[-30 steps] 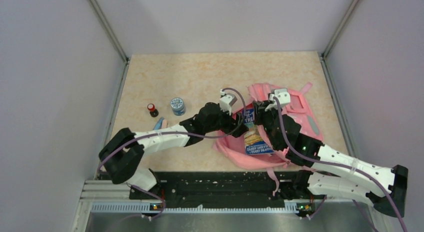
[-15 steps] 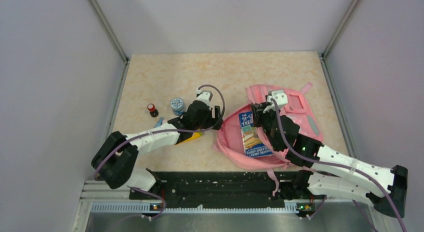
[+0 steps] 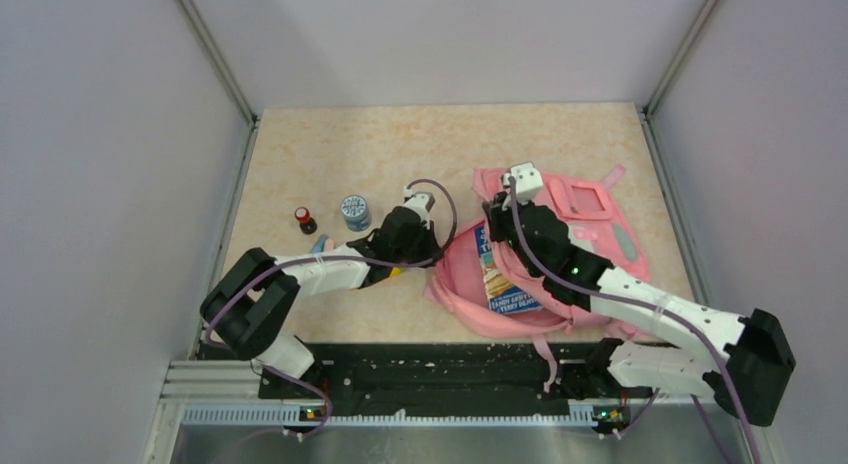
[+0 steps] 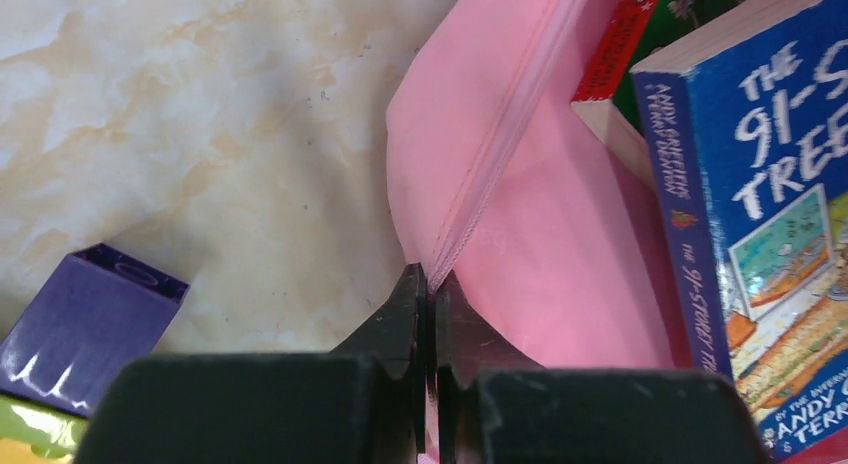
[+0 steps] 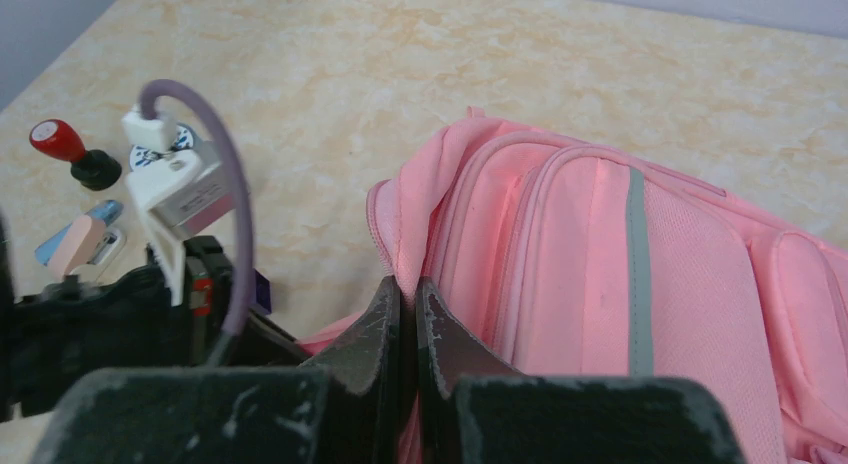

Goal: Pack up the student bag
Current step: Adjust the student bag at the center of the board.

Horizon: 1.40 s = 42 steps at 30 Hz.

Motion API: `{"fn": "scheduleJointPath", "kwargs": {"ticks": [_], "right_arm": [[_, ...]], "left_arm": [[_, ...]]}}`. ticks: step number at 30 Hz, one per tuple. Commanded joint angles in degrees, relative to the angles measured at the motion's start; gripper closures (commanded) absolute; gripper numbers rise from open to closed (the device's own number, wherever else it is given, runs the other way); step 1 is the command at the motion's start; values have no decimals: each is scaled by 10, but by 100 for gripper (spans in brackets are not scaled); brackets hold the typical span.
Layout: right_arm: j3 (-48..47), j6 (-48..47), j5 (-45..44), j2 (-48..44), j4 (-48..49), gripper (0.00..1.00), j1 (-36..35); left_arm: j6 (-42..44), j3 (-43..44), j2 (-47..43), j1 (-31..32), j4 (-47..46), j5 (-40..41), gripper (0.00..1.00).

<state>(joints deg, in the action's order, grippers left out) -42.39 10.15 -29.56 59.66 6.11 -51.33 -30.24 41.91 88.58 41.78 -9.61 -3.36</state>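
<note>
The student bag [image 3: 590, 234] lies on its back at the table's right, pink with a grey strip [image 5: 636, 274], its main opening facing left. A blue paperback [image 3: 505, 276] sits in the opening, and its cover [image 4: 775, 214] fills the right of the left wrist view. My left gripper [image 4: 430, 276] is shut on the zipper edge of the bag's lower lip [image 4: 500, 154]; from above it sits at the bag's left rim [image 3: 438, 252]. My right gripper [image 5: 408, 284] is shut on the upper flap's edge [image 5: 400, 214] and holds it up [image 3: 490, 222].
Left of the bag stand a small red-capped bottle [image 3: 304, 219] and a round blue tin [image 3: 354, 212]. A pink-and-blue item [image 3: 318, 246] lies by the left arm. A purple box [image 4: 85, 324] and a yellow object [image 3: 395, 274] sit under the left wrist.
My left gripper pulled out of the bag's opening to the left, then came back to the lip and shut on its edge. My right gripper carried the flap left and farther back.
</note>
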Motion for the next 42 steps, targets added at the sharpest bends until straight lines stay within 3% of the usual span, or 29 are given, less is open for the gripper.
{"fn": "scheduleJointPath", "kwargs": {"ticks": [1, 9, 17, 23, 28, 30, 33, 35, 39, 42], "right_arm": [[-49, -20, 85, 65, 83, 100, 69], [-157, -94, 157, 228, 125, 100, 81], [-250, -113, 214, 338, 140, 100, 82], [-292, -126, 237, 359, 121, 100, 82], [-252, -76, 266, 282, 89, 100, 81], [-218, -53, 275, 234, 76, 86, 81], [-163, -14, 272, 155, 33, 45, 81], [-134, 13, 262, 105, -14, 29, 81], [-73, 66, 204, -11, -135, 16, 81], [-32, 132, 87, -92, -223, 8, 81]], "left_arm": [[-39, -58, -68, 7, -66, 20, 100], [-127, -152, -174, 94, -98, 140, 100], [-190, -171, -235, 200, -104, 260, 100], [-199, -160, -254, 274, -105, 339, 100], [-216, -161, -242, 277, -108, 377, 100], [-211, -159, -236, 276, -106, 398, 100], [-202, -157, -238, 270, -100, 411, 100], [-199, -157, -242, 261, -92, 411, 100], [-194, -161, -255, 239, -82, 407, 100], [-188, -166, -263, 225, -84, 401, 100]]}}
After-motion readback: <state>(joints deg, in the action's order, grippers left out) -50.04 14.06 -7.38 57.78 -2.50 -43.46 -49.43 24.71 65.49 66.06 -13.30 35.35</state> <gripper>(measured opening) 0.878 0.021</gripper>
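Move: The left hand already pinches the student bag's left rim, with the board's near edge some 15 cm back, the purple block about 8 cm to its left and 2 cm ahead, and the blue book in the bag roughly 14 cm right and 3 cm back. The right hand holds up the bag's flap edge; the left rim is about 10 cm to its left, 1 cm back and 15 cm lower, the book 4 cm right, 4 cm back and 18 cm below. The right hand carries the pinched flap edge about 13 cm left, some 7 cm forward and 6 cm down over the open bag towards its left side, turning counter-clockwise, then opens wide, lets go and retreats up, right and back. Meanwhile the left hand, shut on the left rim throughout, draws it back some 8 cm towards the board's near edge, rising slightly. ##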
